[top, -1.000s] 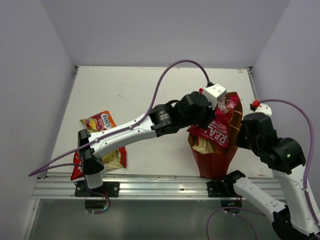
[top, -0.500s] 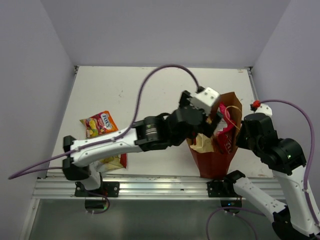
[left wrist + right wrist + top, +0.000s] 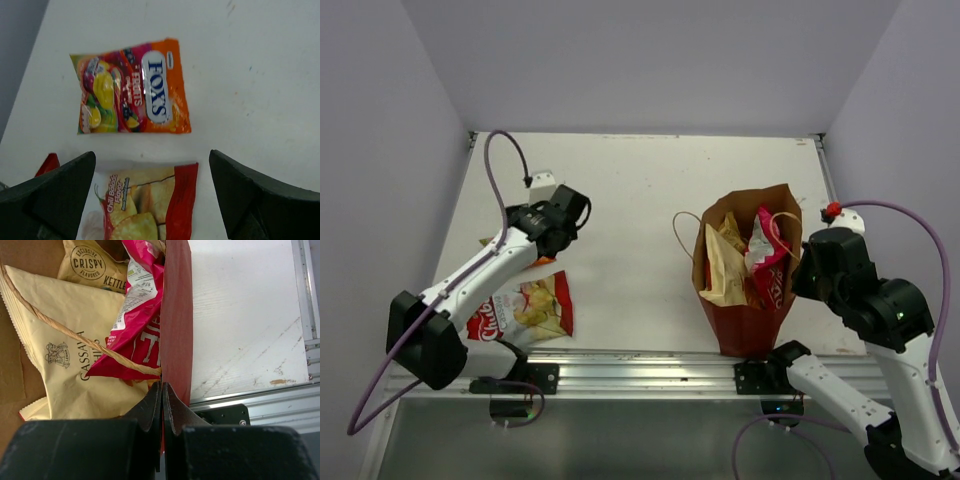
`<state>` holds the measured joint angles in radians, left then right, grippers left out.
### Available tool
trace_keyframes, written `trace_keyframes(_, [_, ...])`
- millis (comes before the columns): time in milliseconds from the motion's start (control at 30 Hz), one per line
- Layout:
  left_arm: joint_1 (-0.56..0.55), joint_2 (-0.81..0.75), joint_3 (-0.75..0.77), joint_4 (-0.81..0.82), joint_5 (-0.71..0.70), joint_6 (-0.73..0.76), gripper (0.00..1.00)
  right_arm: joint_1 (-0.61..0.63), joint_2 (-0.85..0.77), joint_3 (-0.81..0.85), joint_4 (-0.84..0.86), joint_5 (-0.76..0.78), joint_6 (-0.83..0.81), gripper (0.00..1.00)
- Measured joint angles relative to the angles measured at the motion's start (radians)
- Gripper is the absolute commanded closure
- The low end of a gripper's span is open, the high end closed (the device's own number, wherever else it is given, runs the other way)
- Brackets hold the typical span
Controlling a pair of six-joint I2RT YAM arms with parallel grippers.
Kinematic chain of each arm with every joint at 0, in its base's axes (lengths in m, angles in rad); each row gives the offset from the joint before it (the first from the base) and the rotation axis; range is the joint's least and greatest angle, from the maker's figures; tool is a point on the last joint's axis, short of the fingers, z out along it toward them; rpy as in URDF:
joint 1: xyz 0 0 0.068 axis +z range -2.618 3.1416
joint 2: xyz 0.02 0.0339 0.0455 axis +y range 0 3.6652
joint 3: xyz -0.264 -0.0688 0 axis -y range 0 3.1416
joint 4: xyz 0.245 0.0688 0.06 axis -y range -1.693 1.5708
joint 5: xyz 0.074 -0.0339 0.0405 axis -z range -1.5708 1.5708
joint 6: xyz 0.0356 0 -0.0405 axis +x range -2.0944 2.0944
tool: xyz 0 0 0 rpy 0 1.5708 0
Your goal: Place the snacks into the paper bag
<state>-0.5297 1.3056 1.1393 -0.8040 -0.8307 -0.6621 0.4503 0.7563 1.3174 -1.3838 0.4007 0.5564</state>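
The paper bag (image 3: 750, 325) stands upright at the front right. Inside it are the magenta packet (image 3: 765, 245), the cream-and-orange packet (image 3: 723, 272) and the tan-and-blue packet (image 3: 731, 226). My right gripper (image 3: 794, 276) is shut on the bag's right rim (image 3: 177, 315), its fingertips pressed together in the right wrist view (image 3: 162, 389). My left gripper (image 3: 552, 238) is open and empty, above the small red-yellow packet (image 3: 132, 87). The red-and-white packet (image 3: 525, 310) lies flat just nearer (image 3: 145, 207). The left gripper (image 3: 151, 156) touches neither.
A twine handle (image 3: 682, 238) loops out of the bag's left side. The metal rail (image 3: 640, 368) runs along the near table edge. Walls close in the table at the left, back and right.
My left arm has let go of the magenta packet, now in the bag, and swung left to hover over the two packets on the table. The right arm has not moved.
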Motion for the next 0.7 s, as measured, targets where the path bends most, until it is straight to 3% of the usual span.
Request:
trace_keyframes(200, [-0.001,0.061,-0.156,-0.192,0.188,-0.180,0.00,0.000,0.000,-0.006,0.000,0.000,-0.006,1.00])
trace_keyframes(433, [-0.009,-0.016,-0.340,-0.230,0.301,-0.288,0.04,0.000,-0.007,-0.019,0.004,0.000,-0.017,1.00])
trace_keyframes(467, [-0.009,-0.017,-0.359,-0.223,0.320,-0.293,0.17,0.000,-0.008,-0.022,0.005,0.000,-0.018,1.00])
trace_keyframes(500, [-0.009,-0.013,-0.378,-0.209,0.338,-0.299,0.87,0.000,-0.008,-0.024,0.006,-0.001,-0.019,1.00])
trace_keyframes(533, [-0.009,-0.010,-0.395,-0.190,0.356,-0.306,1.00,0.000,-0.009,-0.025,0.006,0.000,-0.019,1.00])
trace_keyframes(700, [-0.016,-0.035,-0.379,-0.160,0.399,-0.304,1.00,0.000,-0.012,-0.028,0.008,0.000,-0.023,1.00])
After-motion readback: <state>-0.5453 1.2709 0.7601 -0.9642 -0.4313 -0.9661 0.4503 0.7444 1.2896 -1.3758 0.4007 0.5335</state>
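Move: The open left hand is going for the cassava chips packet, whose middle lies about 16 cm back, 7 cm to its left and 17 cm below. The Foxs packet is the only near neighbour, roughly 4 cm ahead of the hand, 9 cm to its left and 18 cm below. From the right hand, shut on the paper bag's rim, the chips packet lies about 70 cm to the left, level fore and aft, some 25 cm lower. The left fingers pinch the cassava chips packet right of its middle, near the red end, shutting from wide open only once they are down on it. To get there the hand sinks some 15 cm while drawing back almost as far from over the Foxs packet's side, tipping about 30 degrees to point steeply down; with the pinch made, it just starts back up and forward. ##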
